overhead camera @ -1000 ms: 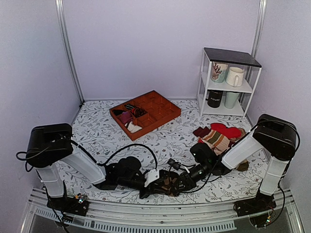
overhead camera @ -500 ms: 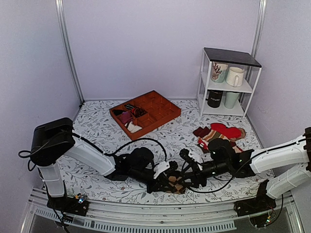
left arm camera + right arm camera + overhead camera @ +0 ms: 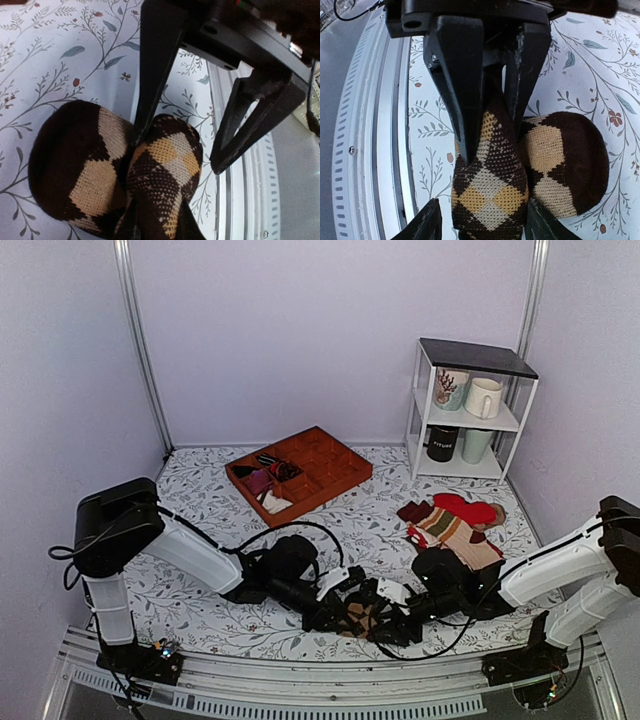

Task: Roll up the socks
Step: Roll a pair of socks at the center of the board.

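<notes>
The socks (image 3: pixel 361 619) are a dark brown bundle with tan argyle diamonds, lying near the table's front edge between both grippers. My left gripper (image 3: pixel 338 615) comes in from the left and is shut on a raised fold of the socks (image 3: pixel 165 170), with its own fingers at the bottom of the left wrist view around the left gripper (image 3: pixel 157 225). My right gripper (image 3: pixel 386 621) faces it from the right and is open. Its fingers stand on either side of that same fold (image 3: pixel 490 180), around the right gripper (image 3: pixel 480 212). A second rounded bulge (image 3: pixel 565 165) lies beside the fold.
An orange compartment tray (image 3: pixel 335 462) holding small bundles sits at the back centre. A pile of red, striped and beige socks (image 3: pixel 455 520) lies at the right. A white shelf with mugs (image 3: pixel 470 410) stands at the back right. The metal front rail (image 3: pixel 300 687) runs just below the grippers.
My right gripper has opened and now straddles the sock fold, with the right arm dropped low and stretched out. My left arm has pushed right, carrying the socks slightly right.
</notes>
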{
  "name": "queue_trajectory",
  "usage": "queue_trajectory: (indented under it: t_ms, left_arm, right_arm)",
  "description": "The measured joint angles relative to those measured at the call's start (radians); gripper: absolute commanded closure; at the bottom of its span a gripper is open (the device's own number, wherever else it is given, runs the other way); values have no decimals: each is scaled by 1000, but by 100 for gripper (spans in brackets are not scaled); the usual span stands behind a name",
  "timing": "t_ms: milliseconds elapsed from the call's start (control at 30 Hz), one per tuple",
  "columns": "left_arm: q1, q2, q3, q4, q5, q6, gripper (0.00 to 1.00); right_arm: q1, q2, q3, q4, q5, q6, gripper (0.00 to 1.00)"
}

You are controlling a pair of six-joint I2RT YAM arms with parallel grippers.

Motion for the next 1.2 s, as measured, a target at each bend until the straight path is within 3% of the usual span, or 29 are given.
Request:
queue_trajectory:
  t_ms: [233,467,533,633,667,700,733,967,1200]
  left_arm:
    - [6,17,18,-8,33,0,100]
    - [10,23,22,-5,50,1,100]
    - [13,23,20,-5,54,1,92]
    - [18,16,10,-1,53,-4,90]
    - [19,8,1,2,48,-6,81]
    - [20,-3,-11,5,40,-9,29]
    - [20,-18,-23,12,26,-11,4]
    - [10,-199,-222,110,-133,56,1]
    - [-6,-251,-324,321,-137,152,1]
  right_arm:
    - [9,45,19,16,14,7,50]
    - [14,51,21,19,20,27,83]
    - [13,60,27,19,13,33,86]
    - [9,80,36,27,-6,58,88]
    - [8,89,37,40,-11,67,88]
    - [9,98,37,56,-16,78,88]
    - [10,108,37,73,-21,89,88]
    - [13,157,36,159,-77,225,88]
    - [-18,209,36,215,-201,314,88]
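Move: The left fingers already pinch the rolled argyle socks, whose middle is some 3 cm to that hand's right and 2 cm ahead, slightly below. From the half-open right hand, the roll's middle is about 3 cm left, 2 cm ahead and 1 cm below. The striped socks lie roughly 30 cm ahead of the right hand and 19 cm to its right. The metal rail runs about 9 cm straight behind the right hand, 4 cm lower. The right fingers, already straddling the sock roll's near part, settle under a centimetre lower and close to pinch it while the left keeps its hold. Only then does the left hand let go, open wide and back off about 4.5 cm left and as much up, tilting some 20 degrees. The right hand follows left about 3 cm with the roll, easing back slightly and twisting some 20 degrees, top forward. ##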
